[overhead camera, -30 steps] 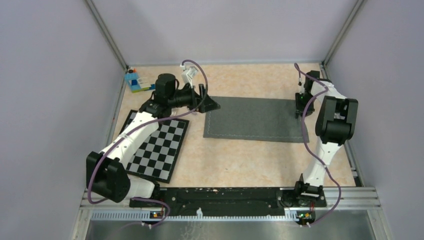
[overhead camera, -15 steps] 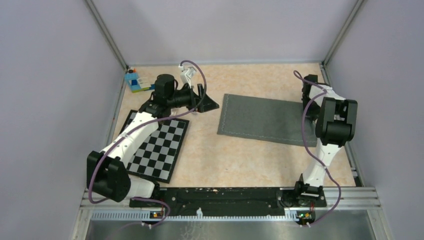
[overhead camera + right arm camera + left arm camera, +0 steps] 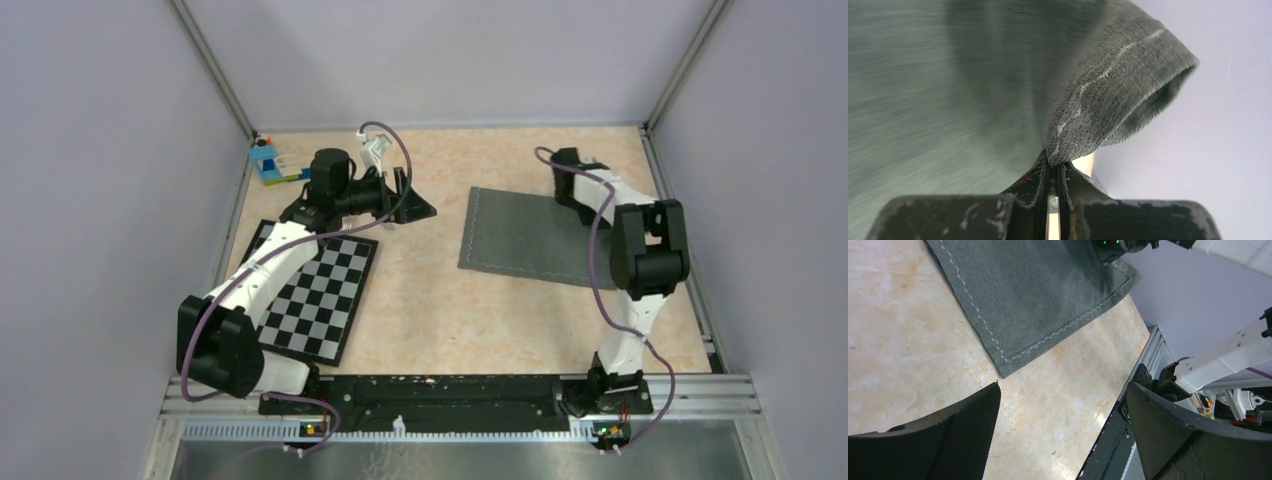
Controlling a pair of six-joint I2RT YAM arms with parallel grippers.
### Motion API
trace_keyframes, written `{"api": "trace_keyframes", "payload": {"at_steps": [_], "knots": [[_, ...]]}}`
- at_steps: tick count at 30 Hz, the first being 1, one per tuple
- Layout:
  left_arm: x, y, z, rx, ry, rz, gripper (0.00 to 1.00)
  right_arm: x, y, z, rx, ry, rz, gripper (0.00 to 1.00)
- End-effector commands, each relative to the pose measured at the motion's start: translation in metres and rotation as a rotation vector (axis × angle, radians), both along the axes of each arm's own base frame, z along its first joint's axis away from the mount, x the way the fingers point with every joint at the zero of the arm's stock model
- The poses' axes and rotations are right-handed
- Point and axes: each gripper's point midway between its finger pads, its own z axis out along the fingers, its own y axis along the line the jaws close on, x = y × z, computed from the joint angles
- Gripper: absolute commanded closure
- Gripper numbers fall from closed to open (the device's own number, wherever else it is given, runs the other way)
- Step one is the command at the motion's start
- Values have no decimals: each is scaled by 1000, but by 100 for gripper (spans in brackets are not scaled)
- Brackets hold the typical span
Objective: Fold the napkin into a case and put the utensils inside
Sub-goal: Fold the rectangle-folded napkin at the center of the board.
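The napkin [image 3: 520, 238] is a dark grey cloth with a stitched hem, lying right of the table's middle. My right gripper [image 3: 566, 190] is at its far right part, shut on a pinched, raised fold of the hem. In the right wrist view that fold of the napkin [image 3: 1108, 90] arches up out of the shut right gripper [image 3: 1053, 165]. My left gripper [image 3: 413, 205] hangs open to the left of the cloth, apart from it. In the left wrist view the left gripper [image 3: 1063, 390] stands over bare table, with a napkin [image 3: 1038, 295] corner just beyond its fingers. The utensils are partly hidden by the left gripper.
A black-and-white checkered mat [image 3: 320, 290] lies at the left under the left arm. A blue toy-brick block [image 3: 270, 163] stands in the far left corner. Walls close the table on three sides, and a black rail [image 3: 450, 390] runs along the near edge.
The right gripper has shut on the napkin's right edge and carried it up. The napkin's left edge has slid to the right. The left arm has not moved.
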Motion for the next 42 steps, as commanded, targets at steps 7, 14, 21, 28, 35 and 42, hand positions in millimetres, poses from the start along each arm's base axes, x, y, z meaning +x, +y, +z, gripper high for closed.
{"api": "trace_keyframes", "payload": {"at_steps": [7,14,21,28,35,42], "knots": [[7,4,6,-14,-43,5,1,17,198,-17,279,79,352,100],[10,8,5,-10,-43,18,1,30,268,-12,455,66,423,100],[10,9,3,-24,-24,10,1,37,290,-8,553,44,442,100],[11,11,3,-31,-20,13,1,50,313,-10,615,20,446,100],[11,11,3,-36,-13,7,1,53,325,-17,636,36,452,100],[10,11,3,-39,-10,5,1,49,334,-22,647,49,465,100]]}}
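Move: The left part of the napkin, where the right hand is taking its pinched right edge, has its border about 35 cm left, 3 cm ahead and 8 cm below. The napkin's near-left corner lies some 37 cm left and 5 cm back, the knife roughly 54 cm left and 9 cm ahead, both near table level. From the left hand, that border is about 9 cm right, 7 cm ahead and 24 cm below. Still pinching the napkin's edge, the right hand sweeps about 31 cm left over it, fingers tipping steeply down. ##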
